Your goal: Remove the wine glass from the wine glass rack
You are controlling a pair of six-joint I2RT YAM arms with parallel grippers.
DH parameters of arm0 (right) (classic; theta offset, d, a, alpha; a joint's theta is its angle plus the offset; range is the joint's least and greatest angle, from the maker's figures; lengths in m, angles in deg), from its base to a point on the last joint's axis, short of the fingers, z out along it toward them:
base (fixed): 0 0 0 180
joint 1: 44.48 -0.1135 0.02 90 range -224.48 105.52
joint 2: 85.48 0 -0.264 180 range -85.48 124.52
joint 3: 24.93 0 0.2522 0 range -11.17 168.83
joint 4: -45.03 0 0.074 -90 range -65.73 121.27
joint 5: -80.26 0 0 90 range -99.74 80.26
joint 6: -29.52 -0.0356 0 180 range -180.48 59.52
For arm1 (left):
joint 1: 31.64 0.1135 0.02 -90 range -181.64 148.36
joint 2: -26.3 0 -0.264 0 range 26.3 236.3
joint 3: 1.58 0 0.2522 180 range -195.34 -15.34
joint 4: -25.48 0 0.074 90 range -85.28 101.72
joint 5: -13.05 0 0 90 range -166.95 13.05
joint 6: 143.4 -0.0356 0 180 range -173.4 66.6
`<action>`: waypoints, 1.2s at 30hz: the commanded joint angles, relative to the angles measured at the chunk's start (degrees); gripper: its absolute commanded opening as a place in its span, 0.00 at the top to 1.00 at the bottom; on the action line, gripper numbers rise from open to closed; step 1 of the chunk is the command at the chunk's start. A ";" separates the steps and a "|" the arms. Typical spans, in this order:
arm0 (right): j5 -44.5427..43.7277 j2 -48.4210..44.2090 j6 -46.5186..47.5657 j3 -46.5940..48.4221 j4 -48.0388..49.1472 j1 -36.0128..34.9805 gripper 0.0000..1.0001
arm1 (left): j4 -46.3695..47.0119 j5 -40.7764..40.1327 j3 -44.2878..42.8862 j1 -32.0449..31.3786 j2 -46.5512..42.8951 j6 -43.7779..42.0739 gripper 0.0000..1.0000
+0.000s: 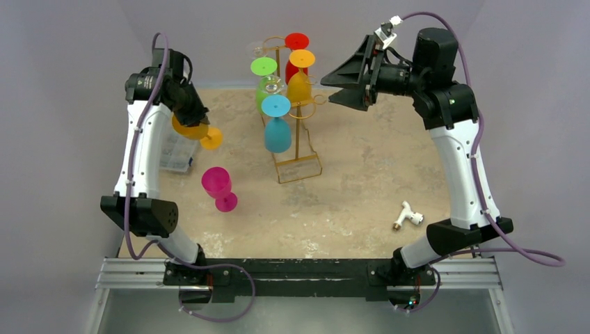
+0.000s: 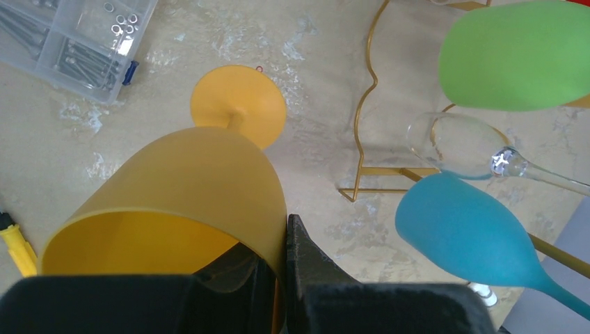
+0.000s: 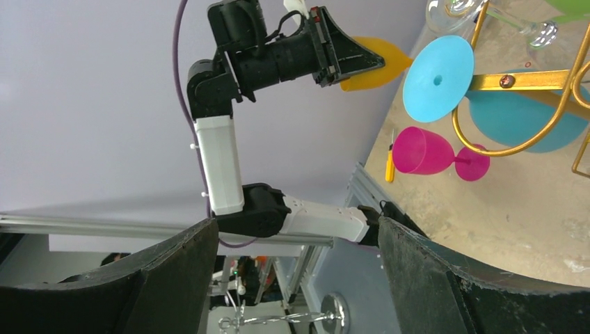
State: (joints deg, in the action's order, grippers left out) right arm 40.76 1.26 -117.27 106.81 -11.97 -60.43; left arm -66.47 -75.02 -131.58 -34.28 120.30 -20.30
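Note:
The gold wire wine glass rack stands mid-table with green, red, orange, blue and clear glasses hanging upside down on it. My left gripper is left of the rack, shut on the rim of a yellow-orange wine glass, one finger inside the bowl and one finger outside. The glass is off the rack, above the table. My right gripper is open and empty, level with the rack's upper hooks on its right; its fingers are spread wide.
A pink glass stands upright front-left of the rack. A clear parts box sits at the left edge, with a yellow tool near it. A white pipe fitting lies front-right. The rack's base and blue glass are close to the held glass.

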 commanded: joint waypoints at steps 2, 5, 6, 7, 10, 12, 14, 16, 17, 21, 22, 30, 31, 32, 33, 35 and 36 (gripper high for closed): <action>0.57 -0.83 2.83 2.09 -1.77 0.69 0.17 | 6.89 -1.07 4.41 0.50 0.70 -1.99 1.00; 0.48 -0.95 3.25 1.85 -2.34 0.79 0.17 | 8.93 -1.47 7.47 0.43 0.84 -1.99 1.00; 0.48 -1.02 3.43 1.76 -2.48 0.83 0.16 | 9.73 -1.58 8.51 0.39 0.84 -2.07 1.00; 0.48 -1.04 3.52 1.74 -2.65 0.90 0.17 | 10.48 -1.52 9.50 0.35 0.84 -2.16 1.00; 0.72 -1.00 3.62 1.81 -2.95 1.33 0.17 | 12.17 -1.68 12.54 0.16 1.00 -2.49 1.00; 1.05 -0.79 3.63 2.03 -3.19 1.72 0.17 | 12.68 -1.67 13.65 0.00 1.25 -2.58 1.00; 1.40 -0.50 3.70 2.55 -3.53 2.21 0.17 | 13.60 -1.75 14.92 -0.29 1.28 -2.88 1.00; 1.82 -0.08 3.70 3.17 -3.70 2.57 0.17 | 14.52 -3.03 16.16 -0.67 1.42 -3.29 1.00; 1.94 0.12 3.66 3.47 -3.77 2.66 0.17 | 14.49 -3.28 16.45 -0.82 1.67 -3.35 1.00; 2.47 0.90 3.62 4.74 -3.86 3.48 0.17 | 13.86 -3.60 18.03 -1.30 2.07 -3.64 1.00; 2.61 1.01 3.62 4.87 -3.86 3.64 0.17 | 13.85 -3.89 18.64 -1.36 2.02 -3.70 1.00; 3.50 1.16 4.14 4.36 -3.87 5.37 0.17 | 14.47 -5.15 23.04 -2.64 2.23 -4.86 1.00; 3.61 1.09 4.20 4.25 -3.87 5.70 0.17 | 14.47 -5.26 23.55 -2.76 2.24 -5.00 1.00; 3.71 0.96 4.31 4.17 -3.87 5.93 0.17 | 14.52 -5.32 23.99 -2.93 2.26 -4.98 1.00; 3.79 0.83 4.37 4.07 -3.87 6.17 0.17 | 14.66 -5.36 24.49 -3.05 2.17 -4.98 1.00; 3.88 0.57 4.60 3.75 -3.91 6.53 0.17 | 15.05 -5.26 25.15 -3.20 2.07 -5.04 1.00; 3.90 0.40 4.71 3.57 -3.99 6.65 0.17 | 15.16 -5.34 25.26 -3.37 2.11 -5.21 1.00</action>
State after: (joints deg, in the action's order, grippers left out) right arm 42.70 2.66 -114.15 109.74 -15.97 -54.50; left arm -53.36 -79.17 -107.15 -36.99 122.46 -23.93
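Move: The left hand holds the orange glass by its bowl, foot down; its place, bare table just beyond the pink glass, lies some 30 cm below, about 2 cm ahead and 2 cm left. The pink glass stands roughly 8 cm back and 1 cm right, the parts box 9 cm ahead and 15 cm left. The blue glass hangs 17 cm right and 4 cm ahead. From the right hand, that place is some 30 cm left, 8 cm ahead and 50 cm below. Still pinching the orange glass by the wall of its bowl, the left hand lowers it about 13 cm almost straight down towards the table just beyond the pink glass, tipping some 15 degrees so that the fingers point more steeply down. The empty right hand, fingers open, drifts some 3 cm right and 2 cm forward, away from the rack. ##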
